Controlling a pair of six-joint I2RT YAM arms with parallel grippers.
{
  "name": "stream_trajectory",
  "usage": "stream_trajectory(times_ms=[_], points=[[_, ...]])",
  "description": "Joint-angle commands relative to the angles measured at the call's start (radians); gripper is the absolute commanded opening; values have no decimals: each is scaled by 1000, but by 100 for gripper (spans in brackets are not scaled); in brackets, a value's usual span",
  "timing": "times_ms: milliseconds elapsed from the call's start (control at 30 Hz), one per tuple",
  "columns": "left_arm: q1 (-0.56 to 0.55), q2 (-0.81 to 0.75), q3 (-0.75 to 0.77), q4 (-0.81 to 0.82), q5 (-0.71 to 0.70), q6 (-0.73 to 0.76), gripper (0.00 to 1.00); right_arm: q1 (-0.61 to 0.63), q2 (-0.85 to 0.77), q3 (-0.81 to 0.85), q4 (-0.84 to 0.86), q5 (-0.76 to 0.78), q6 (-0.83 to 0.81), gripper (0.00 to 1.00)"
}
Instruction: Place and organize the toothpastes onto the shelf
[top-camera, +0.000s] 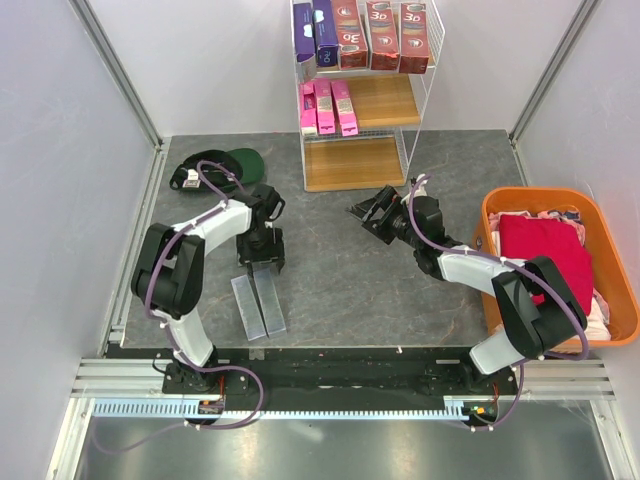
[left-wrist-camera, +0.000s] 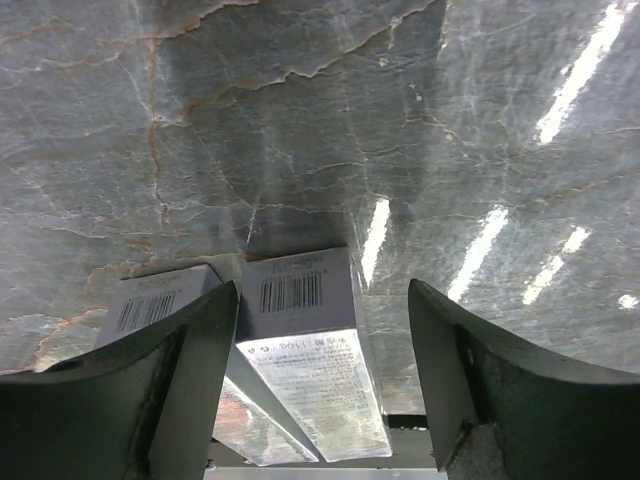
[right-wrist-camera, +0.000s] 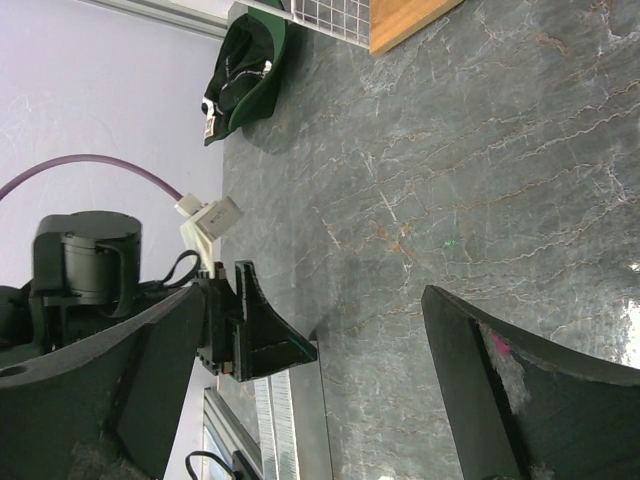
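Two silver-grey toothpastes lie side by side on the dark table, one (top-camera: 248, 309) left of the other (top-camera: 271, 299). My left gripper (top-camera: 262, 264) hangs over their far ends, jaws open. In the left wrist view the right-hand carton (left-wrist-camera: 312, 362) lies between the fingers, close against the left finger (left-wrist-camera: 190, 370), with a gap to the right finger (left-wrist-camera: 470, 385). The other carton (left-wrist-camera: 150, 305) lies outside. The shelf (top-camera: 362, 100) holds purple and dark red cartons (top-camera: 385, 35) on top and pink cartons (top-camera: 330, 108) on the middle board. My right gripper (top-camera: 375, 213) is open and empty.
A green cap (top-camera: 225, 168) lies at the back left, also the cap (right-wrist-camera: 250, 60) in the right wrist view. An orange basket (top-camera: 535, 193) with red cloth (top-camera: 545, 255) stands at the right edge. The shelf's bottom board (top-camera: 352, 163) carries nothing.
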Motion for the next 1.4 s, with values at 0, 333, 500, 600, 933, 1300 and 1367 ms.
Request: stream_trajectory(times_ms=[0,333,500,600,933,1300,1367], points=[[-1,45,32,-17,15,50,73,1,7,6,52,-12,3,98],[-14,99,64,8,19,53,41,1,15,15,41,-17,-1,98],[-15,64,69,55,77,51,33,1,14,20,31,-17,-9,98],[-14,29,64,98,116,50,27,1,11,20,28,-17,-9,98],[-5,-62,10,301,298,15,8,4,-37,29,-38,0,-57,98],[72,-211,-146,624,513,-134,2,77,-141,57,-195,112,-178,98],[109,-241,-207,722,553,-192,2,118,-164,64,-215,155,-212,98]])
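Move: The right-hand one of the two silver boxes has its far end between the left fingers; its middle lies roughly 8 cm back from the left hand, 2 cm right and 2 cm lower. The other silver box is centred about 10 cm back and 4 cm left, equally low. The shelf's bottom board stands some 23 cm ahead and 22 cm right. From the right hand, the box to grip is about 17 cm back, 22 cm left and 14 cm down. Lower the left gripper about 1.5 cm over the box's far end and pinch it by its two sides. Then carry it right, up and forward towards the shelf, ending about 7.5 cm right, 6 cm ahead and 5 cm higher, swinging the downward fingers outward to the right and forward, some 35 degrees. Late on, ease the empty, open right hand back about 2 cm. ##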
